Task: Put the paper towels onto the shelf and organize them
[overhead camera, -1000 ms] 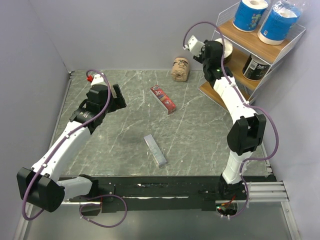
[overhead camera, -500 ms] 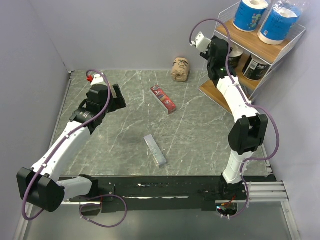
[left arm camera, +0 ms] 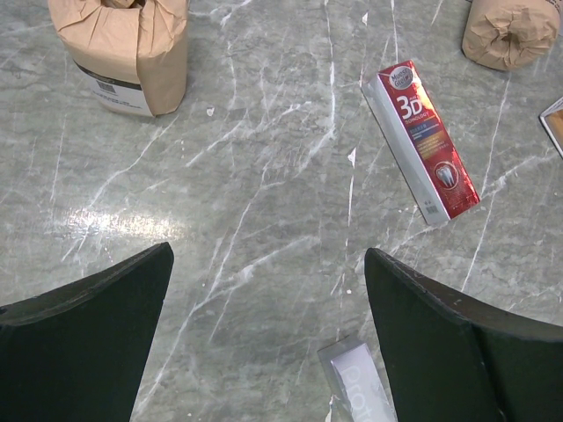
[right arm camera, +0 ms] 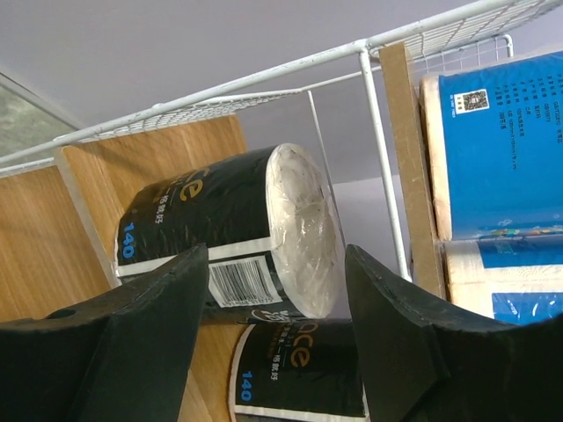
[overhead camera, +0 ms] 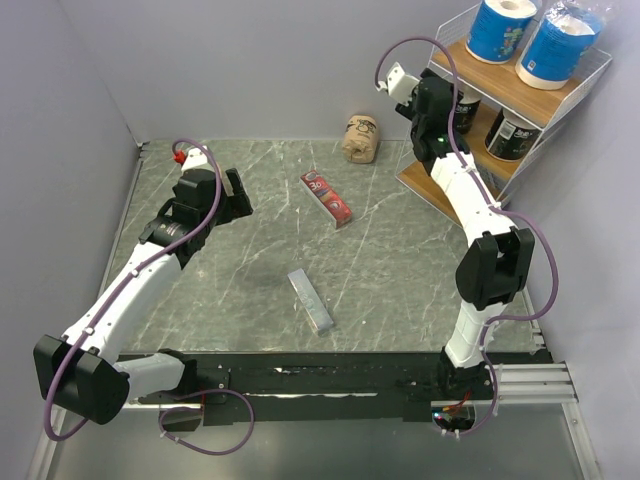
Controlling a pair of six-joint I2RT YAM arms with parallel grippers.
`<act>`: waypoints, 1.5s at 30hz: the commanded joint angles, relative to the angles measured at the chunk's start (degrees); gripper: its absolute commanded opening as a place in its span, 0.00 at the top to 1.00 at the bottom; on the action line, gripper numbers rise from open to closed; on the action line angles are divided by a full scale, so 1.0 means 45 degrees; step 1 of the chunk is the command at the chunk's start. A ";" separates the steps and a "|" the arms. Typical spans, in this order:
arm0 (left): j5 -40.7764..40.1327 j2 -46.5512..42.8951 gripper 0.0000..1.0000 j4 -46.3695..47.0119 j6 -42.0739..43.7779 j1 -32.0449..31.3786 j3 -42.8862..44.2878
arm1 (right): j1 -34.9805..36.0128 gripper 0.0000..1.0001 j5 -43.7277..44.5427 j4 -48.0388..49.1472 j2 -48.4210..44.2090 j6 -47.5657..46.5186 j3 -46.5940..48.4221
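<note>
The shelf [overhead camera: 425, 185] stands at the back right. Two blue paper towels [overhead camera: 500, 28] [overhead camera: 560, 45] stand on its top tier. On the middle tier are two black rolls [overhead camera: 512, 133] [overhead camera: 467, 106]. My right gripper [overhead camera: 452, 105] reaches into that tier. In the right wrist view it [right arm camera: 277, 255] is open, its fingers either side of a black roll [right arm camera: 229, 229] and apart from it, with the second black roll [right arm camera: 303, 369] beside. A tan roll [overhead camera: 362, 138] lies on the table. My left gripper [left arm camera: 268, 255] hangs open over the table, with another tan roll [left arm camera: 119, 53] ahead.
A flat red packet [overhead camera: 327, 197] lies mid-table and a grey bar [overhead camera: 311, 300] nearer the front. The shelf's white wire frame [right arm camera: 374, 132] and wooden tier [right arm camera: 53, 237] closely surround my right gripper. Grey walls close in the table's back and sides.
My right gripper moved slightly to the right by the black roll in the shelf's middle tier, and its jaws have spread apart off the roll. The left arm has not moved.
</note>
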 commanded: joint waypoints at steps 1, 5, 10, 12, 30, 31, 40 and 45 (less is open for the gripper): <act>-0.0035 -0.0391 0.03 0.0482 -0.0228 0.0041 0.0194 | 0.0173 0.36 -0.0026 0.0401 -0.0550 0.0133 0.0363; -0.0036 -0.0391 0.04 0.0482 -0.0208 0.0041 0.0174 | 0.0232 0.45 -0.0279 0.0401 -0.0668 0.0230 -0.0106; 0.0043 -0.0430 0.03 0.0482 -0.0228 0.0061 0.0194 | 0.0076 0.54 -0.0867 0.0069 -0.0474 0.0934 -0.0069; 0.0004 -0.0488 0.04 0.0482 -0.0208 0.0041 0.0174 | 0.0017 0.54 -0.0692 0.0049 -0.0240 0.0818 -0.0048; -0.0074 -0.0528 0.04 0.0482 -0.0208 0.0041 0.0174 | -0.0705 0.57 -0.0222 0.0536 0.0777 0.0543 0.0420; -0.0055 -0.0509 0.04 0.0462 -0.0189 0.0041 0.0174 | -0.0725 0.57 -0.0261 0.0556 0.0797 0.0562 0.0440; -0.0055 -0.0450 0.04 0.0482 -0.0228 0.0100 0.0174 | -0.0395 0.58 -0.0533 0.0556 0.0486 0.1109 0.0324; -0.0055 -0.0391 0.04 0.0540 -0.0248 0.0139 0.0135 | 0.0445 0.55 -0.0750 0.1084 -0.0743 0.1966 -0.0690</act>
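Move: The black roll on the middle shelf stands about 7 cm ahead of the right hand, 2 cm to its right and 3 cm lower. The second black roll is some 12 cm right of the hand, 2 cm ahead and 3 cm lower; the left blue roll stands on the top shelf about 8 cm ahead, 3 cm right, 20 cm up. From the idle left hand, the first black roll lies roughly 25 cm ahead, 47 cm right, 8 cm up. Right fingers part-close as the hand sinks 3 cm, swings right against the black roll, eases forward, then left. ##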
